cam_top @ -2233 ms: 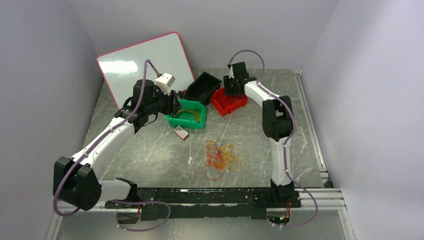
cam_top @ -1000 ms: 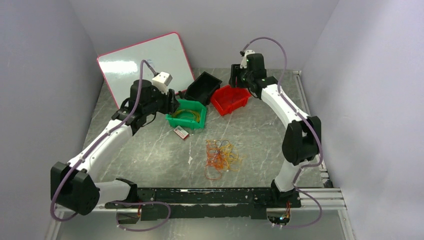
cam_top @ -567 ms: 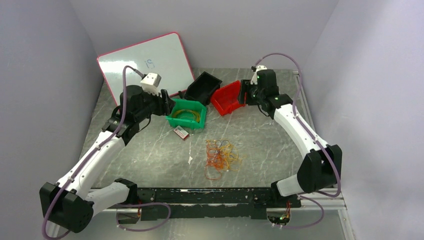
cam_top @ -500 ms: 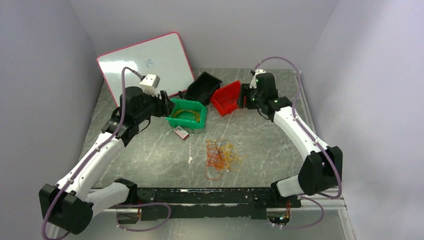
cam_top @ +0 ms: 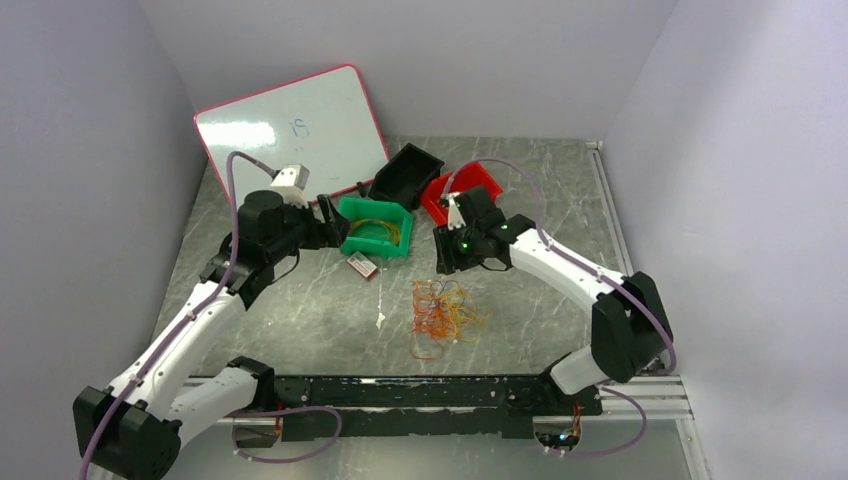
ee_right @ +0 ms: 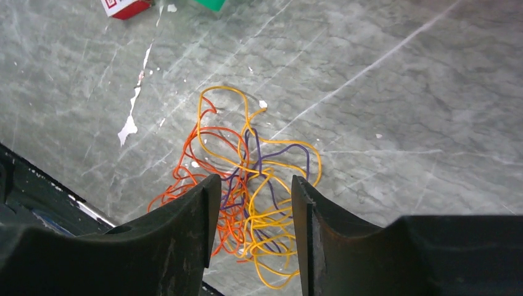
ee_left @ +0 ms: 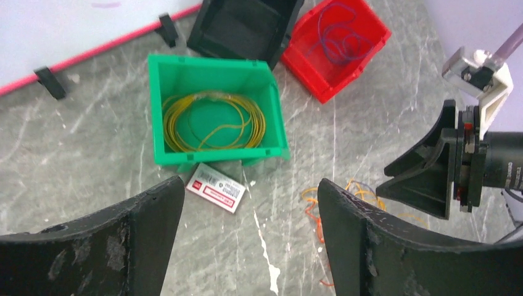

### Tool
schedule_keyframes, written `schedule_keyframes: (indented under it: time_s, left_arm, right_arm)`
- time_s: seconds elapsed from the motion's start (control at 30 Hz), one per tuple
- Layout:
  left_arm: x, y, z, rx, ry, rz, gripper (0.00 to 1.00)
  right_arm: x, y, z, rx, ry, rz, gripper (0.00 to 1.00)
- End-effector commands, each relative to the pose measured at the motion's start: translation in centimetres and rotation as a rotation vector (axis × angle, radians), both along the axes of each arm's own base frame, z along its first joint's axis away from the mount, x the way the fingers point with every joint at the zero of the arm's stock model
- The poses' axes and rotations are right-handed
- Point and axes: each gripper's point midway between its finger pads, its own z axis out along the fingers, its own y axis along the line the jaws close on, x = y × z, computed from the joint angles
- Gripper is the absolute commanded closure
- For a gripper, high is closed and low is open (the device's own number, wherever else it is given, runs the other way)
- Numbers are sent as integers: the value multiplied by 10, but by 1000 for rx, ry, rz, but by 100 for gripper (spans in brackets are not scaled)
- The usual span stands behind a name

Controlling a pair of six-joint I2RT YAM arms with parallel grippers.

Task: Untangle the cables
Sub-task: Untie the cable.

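Observation:
The cables (cam_top: pixel 445 312) lie as a tangle of orange, yellow and purple loops on the grey table. My right gripper (cam_top: pixel 444 256) hovers just behind it, open; in the right wrist view the cables (ee_right: pixel 247 166) show between the spread fingers of the right gripper (ee_right: pixel 256 180), nothing held. My left gripper (cam_top: pixel 326 222) stands open and empty beside the green bin (cam_top: pixel 375 205). From the left gripper (ee_left: pixel 251 185) I see a yellow coil (ee_left: pixel 259 120) inside the green bin (ee_left: pixel 210 65), and the tangle's orange edge (ee_left: pixel 310 198).
A red bin (ee_left: pixel 305 77) holds a purple cable (ee_left: pixel 336 37). A black bin (cam_top: pixel 405 175) stands behind the green one, and a whiteboard (cam_top: pixel 290 130) leans at the back left. A red-and-white box (cam_top: pixel 361 265) lies in front of the green bin.
My right arm swung from the red bin at the back over to the tangle. My left gripper drew back left from the green bin and opened wider.

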Motion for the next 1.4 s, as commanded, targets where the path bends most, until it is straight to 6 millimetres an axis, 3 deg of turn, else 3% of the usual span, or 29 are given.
schedule_keyframes:
  time_s: [0.0, 0.33, 0.63, 0.83, 0.97, 1.1, 1.37]
  left_arm:
    - [-5, -12, -8, -62, 22, -59, 17]
    - [-16, -27, -27, -112, 67, -142, 17]
    - [-12, -33, -29, -110, 69, -168, 18]
    - [-11, -32, -25, -105, 62, -168, 19]
    - [-12, -31, -24, -96, 56, -170, 18]
    - [-13, -34, -16, -104, 25, -194, 18]
    - [-20, -49, 2, -132, -25, -280, 16]
  right_arm:
    - [-10, 13, -17, -7, 44, 85, 51]
    - [-13, 11, -48, -68, 122, 69, 63]
    - [-17, 13, -64, -65, 165, 56, 65]
    - [-13, 15, -71, -75, 172, 48, 75]
    - [-9, 21, -57, -24, 132, 52, 91]
    - [-6, 26, -35, 18, 76, 66, 100]
    - [-7, 33, 38, 119, -48, 101, 100]
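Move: The purple cable's loop at the far edge of the tangle lies almost straight under the right hand, about 8 cm down, 1 cm back and 1 cm left. From that hand, the tangle's middle is some 7 cm back, no distance sideways; the green bin about 12 cm ahead and 14 left, the red bin roughly 21 ahead and 4 right, all 7 to 9 cm lower. From the left hand the loop is about 21 cm right, 4 back and 20 down. The purple cable's loop is pinched from above by the right hand, which sinks about 7 cm onto the far edge of the tangle, its half-open fingers narrowing on the way and shutting at the bottom, then lifts some 6 cm straight back up with the strand. Meanwhile the left hand, still wide open, eases down and to its right, a few centimetres each, towards the tangle. ##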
